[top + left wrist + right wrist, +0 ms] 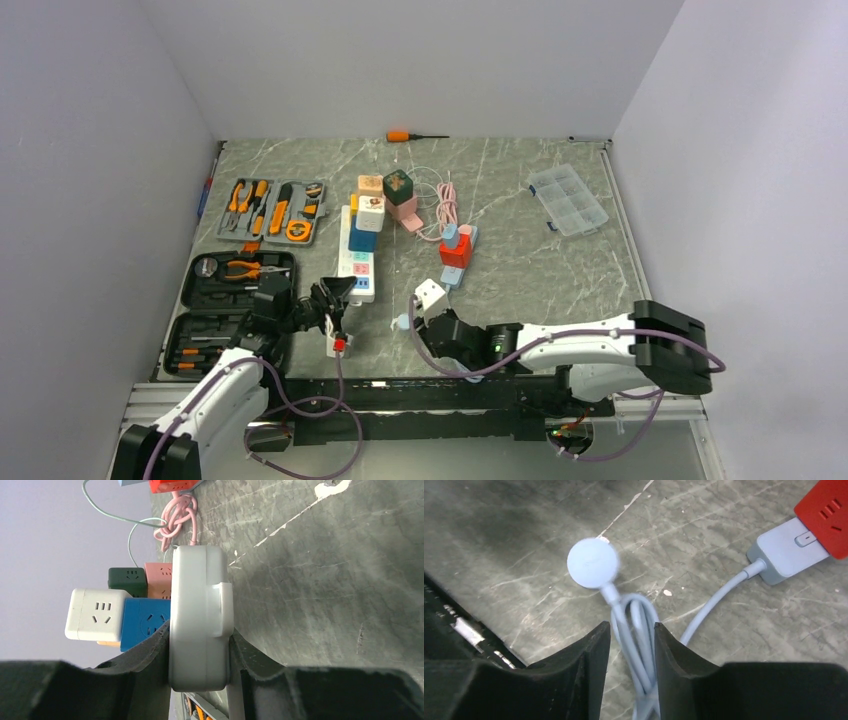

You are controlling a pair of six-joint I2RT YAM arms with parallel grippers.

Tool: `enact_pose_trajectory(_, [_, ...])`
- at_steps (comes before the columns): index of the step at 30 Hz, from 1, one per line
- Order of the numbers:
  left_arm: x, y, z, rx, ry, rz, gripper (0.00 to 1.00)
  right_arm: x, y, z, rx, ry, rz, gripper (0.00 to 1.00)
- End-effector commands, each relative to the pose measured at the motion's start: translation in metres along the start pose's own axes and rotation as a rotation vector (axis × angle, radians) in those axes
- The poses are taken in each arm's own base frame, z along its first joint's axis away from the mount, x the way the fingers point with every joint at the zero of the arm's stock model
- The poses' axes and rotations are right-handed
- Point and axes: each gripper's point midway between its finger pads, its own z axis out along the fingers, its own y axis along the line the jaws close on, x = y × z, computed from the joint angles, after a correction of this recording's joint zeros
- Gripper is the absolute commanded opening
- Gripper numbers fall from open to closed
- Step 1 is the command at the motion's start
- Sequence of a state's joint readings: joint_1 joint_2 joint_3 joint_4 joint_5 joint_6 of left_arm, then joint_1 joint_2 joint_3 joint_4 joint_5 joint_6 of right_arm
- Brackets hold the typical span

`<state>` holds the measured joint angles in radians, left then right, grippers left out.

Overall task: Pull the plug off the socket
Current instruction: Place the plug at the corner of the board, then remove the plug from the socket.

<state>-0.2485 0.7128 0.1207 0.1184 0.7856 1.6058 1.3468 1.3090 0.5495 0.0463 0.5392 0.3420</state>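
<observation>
My left gripper [200, 630] is shut on the near end of the white socket strip [200, 605], one finger on each long side. From above, that strip [358, 262] lies in front of my left gripper [340, 290], with cube adapters plugged into its far end. The round light-blue plug [592, 562] is dropping to the table, clear of any socket. Its looped cable [636, 630] runs between the fingers of my right gripper [631, 625], which stand apart and do not pinch it. From above, the plug [400, 322] is just left of my right gripper [415, 325].
A pale blue strip [786, 550] carrying a red cube [824, 510] lies past the plug. A blue cube [145, 622] and a white cube [95, 615] sit on the white strip. Tool cases [235, 300] stand at the left, a clear organizer box [568, 198] at the back right, and an orange screwdriver [405, 135] at the back.
</observation>
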Motion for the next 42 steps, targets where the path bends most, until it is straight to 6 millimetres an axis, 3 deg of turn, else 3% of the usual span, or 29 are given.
enact_pose_trajectory(1, [0.012, -0.06, -0.006, 0.177, 0.096, -0.297, 0.13, 0.006, 0.007, -0.022, -0.053, 0.06, 0.134, 0.45])
enact_pose_trajectory(8, [-0.003, -0.091, -0.012, 0.335, 0.033, -0.229, 0.28, 0.0, 0.011, -0.034, -0.088, 0.082, 0.16, 0.62])
enact_pose_trajectory(12, [-0.005, -0.096, -0.015, 0.368, 0.028, -0.212, 0.34, -0.013, -0.007, -0.037, -0.029, 0.059, 0.185, 0.66])
enact_pose_trajectory(17, [-0.007, -0.1, -0.017, 0.391, 0.023, -0.189, 0.44, -0.04, -0.041, -0.038, 0.015, 0.005, 0.335, 0.66])
enact_pose_trajectory(19, [-0.01, -0.103, -0.02, 0.419, 0.01, -0.159, 0.6, -0.054, -0.054, -0.036, 0.023, -0.025, 0.397, 0.66])
enact_pose_trajectory(22, [-0.012, -0.109, -0.025, 0.459, 0.011, -0.148, 0.74, -0.069, -0.063, -0.035, 0.036, -0.063, 0.426, 0.66])
enact_pose_trajectory(24, [-0.012, -0.108, -0.028, 0.469, 0.027, -0.199, 0.96, -0.073, -0.067, -0.033, 0.058, -0.06, 0.428, 0.66])
enact_pose_trajectory(25, [-0.013, -0.106, -0.028, 0.469, 0.031, -0.221, 0.99, -0.072, -0.069, -0.031, 0.068, -0.051, 0.426, 0.66])
enact_pose_trajectory(31, [-0.016, -0.083, -0.032, 0.412, 0.073, -0.379, 0.99, -0.065, -0.083, -0.02, 0.12, 0.0, 0.448, 0.66])
enact_pose_trajectory(39, [-0.016, -0.04, -0.031, 0.307, 0.182, -0.846, 0.97, -0.072, -0.115, -0.02, 0.2, -0.027, 0.52, 0.66])
enact_pose_trajectory(42, [-0.024, -0.034, -0.032, 0.334, 0.191, -0.98, 0.98, -0.074, -0.123, -0.021, 0.218, -0.033, 0.545, 0.66])
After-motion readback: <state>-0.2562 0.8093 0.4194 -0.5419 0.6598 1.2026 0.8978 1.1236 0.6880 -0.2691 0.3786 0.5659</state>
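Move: My left hand already pinches the near end of the white board, holding it raised. Its resting spot on the table is about 4 cm back, 1 cm left and 6 cm below. The blue cube stands some 10 cm ahead and 3 cm right of that hand. From my right hand, already opening, the plug lies about 1 cm ahead, 5 cm left and 4 cm below; the cable coil is 5 cm back and 6 cm right, the red cube roughly 16 cm ahead and 7 cm right. I lower the board's near end with my left hand, about 6 cm down and a few centimetres back, then spread those fingers fully to let go, rising 3 cm and tipping them some 40 degrees down. My right hand opens wider by the plug, easing 2–3 cm back, then leaves it forward, right and up towards the red cube, turning clockwise. ##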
